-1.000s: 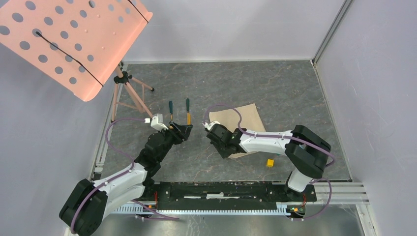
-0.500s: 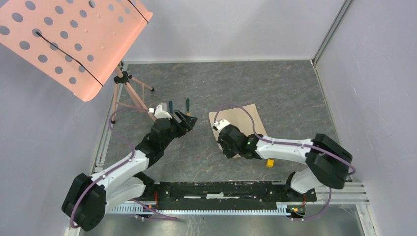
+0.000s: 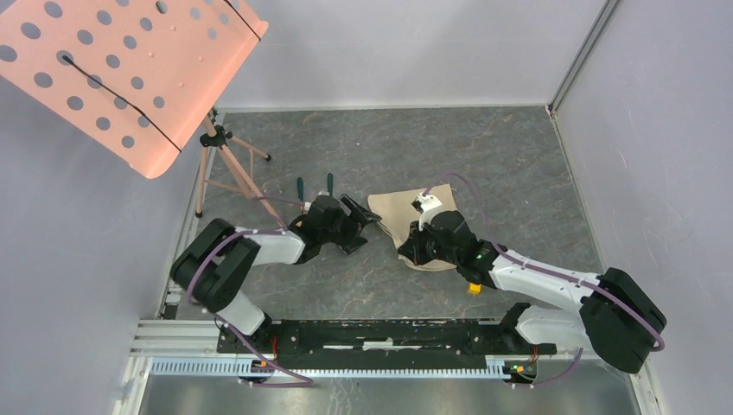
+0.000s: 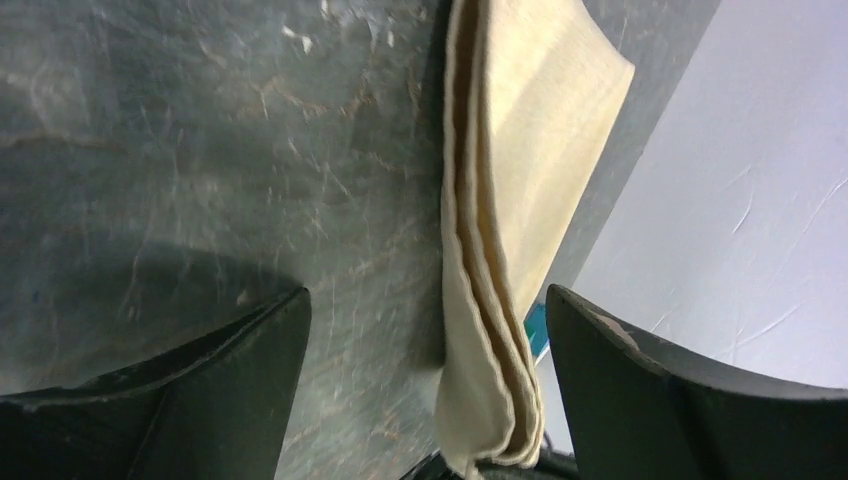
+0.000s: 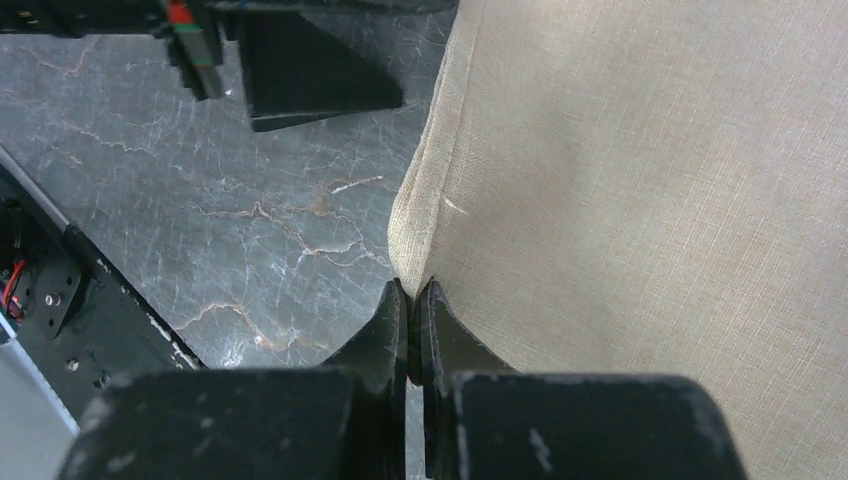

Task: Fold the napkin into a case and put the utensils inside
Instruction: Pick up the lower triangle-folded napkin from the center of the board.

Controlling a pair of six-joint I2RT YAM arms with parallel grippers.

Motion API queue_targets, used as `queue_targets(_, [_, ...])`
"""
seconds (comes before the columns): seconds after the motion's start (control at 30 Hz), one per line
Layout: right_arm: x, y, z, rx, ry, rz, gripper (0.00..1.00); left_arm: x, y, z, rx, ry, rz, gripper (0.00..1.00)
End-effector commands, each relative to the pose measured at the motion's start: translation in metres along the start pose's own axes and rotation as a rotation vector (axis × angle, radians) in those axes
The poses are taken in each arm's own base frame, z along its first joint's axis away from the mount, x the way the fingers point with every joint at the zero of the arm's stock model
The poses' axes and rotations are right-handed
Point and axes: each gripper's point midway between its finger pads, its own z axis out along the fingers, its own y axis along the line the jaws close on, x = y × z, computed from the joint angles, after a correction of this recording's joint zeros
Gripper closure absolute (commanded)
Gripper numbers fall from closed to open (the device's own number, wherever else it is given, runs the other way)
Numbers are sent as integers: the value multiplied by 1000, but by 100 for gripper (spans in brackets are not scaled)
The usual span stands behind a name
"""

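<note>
The beige napkin [image 3: 436,206] lies at the table's middle, folded in layers [image 4: 500,290]. My right gripper [image 5: 412,292] is shut on its near-left corner, seen from above as well [image 3: 409,252]. My left gripper [image 3: 361,225] stands open just left of the napkin. In the left wrist view the layered napkin edge hangs untouched between the wide-apart jaws [image 4: 430,385], closer to the right finger [image 4: 680,400]. Of the utensils only two teal handles [image 3: 300,187] [image 3: 329,182] show behind the left arm. Their gold ends are hidden.
A pink perforated music stand [image 3: 121,69] on a tripod [image 3: 220,160] fills the back left. A small yellow cube [image 3: 474,288] sits near the right forearm. Grey walls close in on the left, the back and the right.
My left arm swung right from the utensils to the napkin's left edge and opened wider. The right gripper shut on the napkin's near-left corner and lifted it.
</note>
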Motion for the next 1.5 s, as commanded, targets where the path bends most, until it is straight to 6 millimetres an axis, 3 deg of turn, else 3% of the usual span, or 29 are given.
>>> queue_targets(0.0, [-21, 18, -7, -112, -87, 24, 100, -9, -36, 22, 145, -10, -138, 8])
queue_targets(0.2, [-24, 14, -12, -117, -105, 21, 100, -19, -21, 53, 112, -59, -182, 18])
queue_targets(0.53, [-17, 16, -14, -161, -110, 39, 100, -60, 1, 72, -23, -235, -53, 39])
queue_targets(0.67, [-16, 16, -16, -165, -116, 39, 100, -57, -2, 81, -8, -213, -32, 42])
queue_targets(0.83, [-11, 17, -15, -175, -109, 45, 100, -66, -10, 80, 25, -244, 38, 56])
queue_targets(0.97, [-2, 23, -15, -224, -98, 68, 100, -79, -11, 70, 35, -267, 100, 71])
queue_targets(1.13, [19, 33, -13, -246, -63, 47, 100, -100, -11, 43, -10, -311, 209, 92])
queue_targets(1.27, [38, 65, -14, -388, -34, 74, 100, -110, -12, 18, -85, -346, 280, 98])
queue_targets(1.33, [45, 76, -19, -465, -32, 119, 100, -119, -3, 2, -193, -383, 285, 98])
queue_targets(1.47, [58, 79, -27, -534, -30, 186, 100, -128, 14, -27, -385, -455, 260, 98])
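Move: The napkin's far-left corner, not yet held, lies about 9 cm straight ahead of the left hand and 3 cm below it. From the right hand, which already pinches the near-left corner off the table, that far corner is some 14 cm ahead, 10 cm left and 7 cm lower. The knife lies about 7 cm ahead of the left hand and 11 cm to its left; the yellow block is some 10 cm back and 19 cm right of the right hand. The napkin's far-left corner is pinched by the left hand, which reaches about 9 cm forward along the left edge, swinging slightly right and sinking while its wide-open fingers shut, then lifts some 4 cm and draws left and a little back. The right hand keeps its pinch on the near-left corner, nearly still at first, then pulls it about 6 cm back and a little left as its wrist rolls. ##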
